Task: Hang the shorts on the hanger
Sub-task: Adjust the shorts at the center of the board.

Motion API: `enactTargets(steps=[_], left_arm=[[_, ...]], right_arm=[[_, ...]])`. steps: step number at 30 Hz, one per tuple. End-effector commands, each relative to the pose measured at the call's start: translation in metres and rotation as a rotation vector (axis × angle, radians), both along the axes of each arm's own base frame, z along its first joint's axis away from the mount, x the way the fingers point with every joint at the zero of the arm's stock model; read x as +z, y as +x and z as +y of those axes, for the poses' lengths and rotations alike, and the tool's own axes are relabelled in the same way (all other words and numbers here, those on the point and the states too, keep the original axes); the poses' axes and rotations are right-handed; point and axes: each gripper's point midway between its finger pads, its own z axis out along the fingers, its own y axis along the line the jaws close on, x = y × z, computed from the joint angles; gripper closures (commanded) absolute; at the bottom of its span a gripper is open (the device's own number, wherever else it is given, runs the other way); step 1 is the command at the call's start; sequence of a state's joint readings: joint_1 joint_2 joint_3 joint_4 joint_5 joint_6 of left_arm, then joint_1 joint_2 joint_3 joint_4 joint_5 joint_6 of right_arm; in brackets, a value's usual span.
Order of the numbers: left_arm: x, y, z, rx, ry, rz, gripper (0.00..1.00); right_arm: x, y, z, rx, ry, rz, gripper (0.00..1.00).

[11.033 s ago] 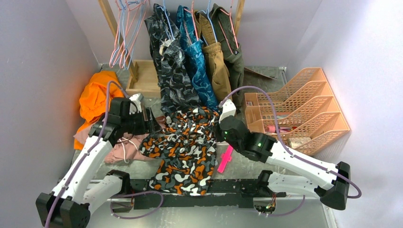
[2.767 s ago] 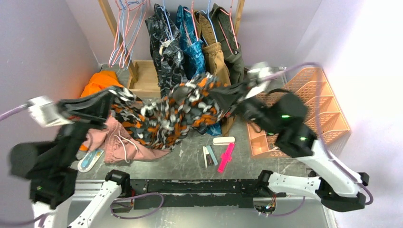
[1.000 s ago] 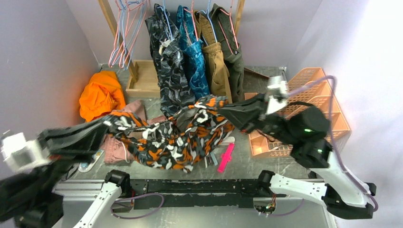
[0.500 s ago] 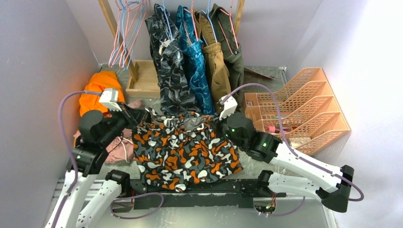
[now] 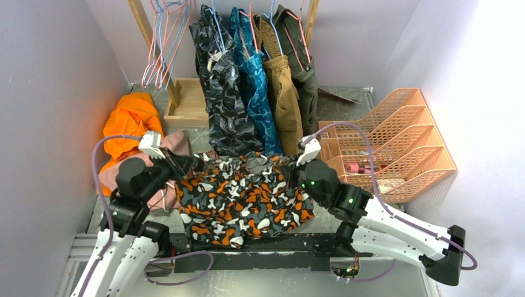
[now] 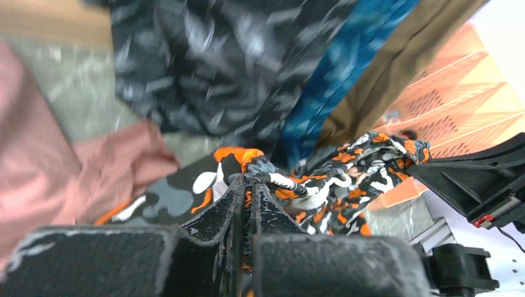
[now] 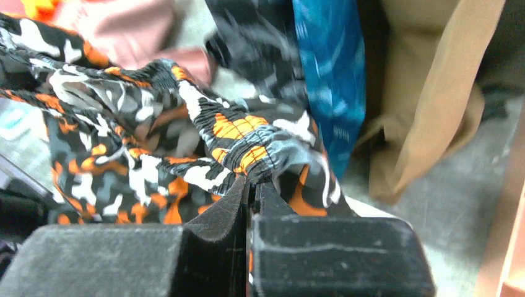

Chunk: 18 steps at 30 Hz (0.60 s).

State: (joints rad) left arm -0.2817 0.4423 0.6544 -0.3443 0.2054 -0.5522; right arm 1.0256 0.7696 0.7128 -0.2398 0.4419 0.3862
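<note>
The shorts (image 5: pixel 244 195), in orange, black, white and grey blotches, hang spread in the air between my two arms, their waistband toward the back. My left gripper (image 5: pixel 189 164) is shut on the waistband's left corner, with fabric bunched at its tips (image 6: pixel 249 182). My right gripper (image 5: pixel 294 173) is shut on the right corner; the gathered elastic is pinched at its tips (image 7: pixel 251 182). A pink wire hanger (image 5: pixel 150 65) hangs among light-blue ones on the rack at the back left, far from both grippers.
Grey-black camo (image 5: pixel 223 93), blue (image 5: pixel 254 80), tan (image 5: pixel 285 93) and dark green (image 5: pixel 306 68) garments hang just behind the shorts. An orange garment (image 5: pixel 127 124) and pink shorts (image 5: pixel 155 198) lie left. A wooden box (image 5: pixel 186 102) sits behind; an orange file rack (image 5: pixel 396 142) stands right.
A second ago both arms held the shorts stretched up in the air. They have come down and the shorts now hang lower, covering the small items on the table.
</note>
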Motion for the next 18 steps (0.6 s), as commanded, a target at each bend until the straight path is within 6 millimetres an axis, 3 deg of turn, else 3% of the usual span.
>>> enactTargets(steps=[1, 5, 8, 11, 15, 17, 18], left_arm=[[-0.038, -0.005, -0.004, 0.007, -0.084, 0.106, 0.93], [-0.048, -0.005, -0.009, -0.016, -0.09, 0.13, 0.93], [-0.017, 0.002, -0.003, 0.01, -0.059, 0.056, 0.93], [0.047, 0.014, 0.006, 0.048, 0.022, -0.071, 0.93], [0.166, 0.011, 0.01, 0.042, 0.072, -0.271, 0.93], [0.214, -0.002, 0.01, 0.022, 0.055, -0.378, 0.93], [0.229, -0.01, 0.01, 0.013, 0.041, -0.422, 0.93]], right_arm=[[-0.039, -0.008, 0.003, -0.013, 0.054, 0.111, 1.0], [-0.049, -0.011, 0.004, -0.006, 0.059, 0.132, 1.0], [-0.024, -0.005, 0.005, -0.006, 0.056, 0.077, 1.0], [0.039, 0.006, 0.002, -0.02, 0.054, -0.047, 1.0], [0.158, 0.005, -0.005, 0.007, 0.148, -0.227, 1.0], [0.194, -0.001, -0.009, 0.029, 0.198, -0.286, 1.0], [0.2, -0.003, -0.011, 0.035, 0.21, -0.298, 1.0]])
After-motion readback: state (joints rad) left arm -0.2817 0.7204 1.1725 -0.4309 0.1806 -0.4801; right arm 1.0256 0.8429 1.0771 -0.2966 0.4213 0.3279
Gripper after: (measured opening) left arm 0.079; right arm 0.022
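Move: The shorts are already held by both waist corners and hang between the grippers; their middle is about 18 cm to the left gripper's right, some 4 cm back and 13 cm below. The black trousers hang roughly 27 cm ahead of that gripper and 13 cm right, at about its height; the pink garment lies 17 cm ahead, 14 cm left, 25 cm below. From the right gripper the shorts' middle is 18 cm left, 4 cm back, 10 cm lower; the brown trousers hang 25 cm straight ahead, about level in height. Shake the shorts out with both grippers together: dip them about 7 cm towards the board with the fingertips tipping down, then reverse and whip both straight up some 20 cm, tilting the fingertips up by about 20 degrees from the low point. Keep both waist corners pinched and the grippers the same distance apart. ##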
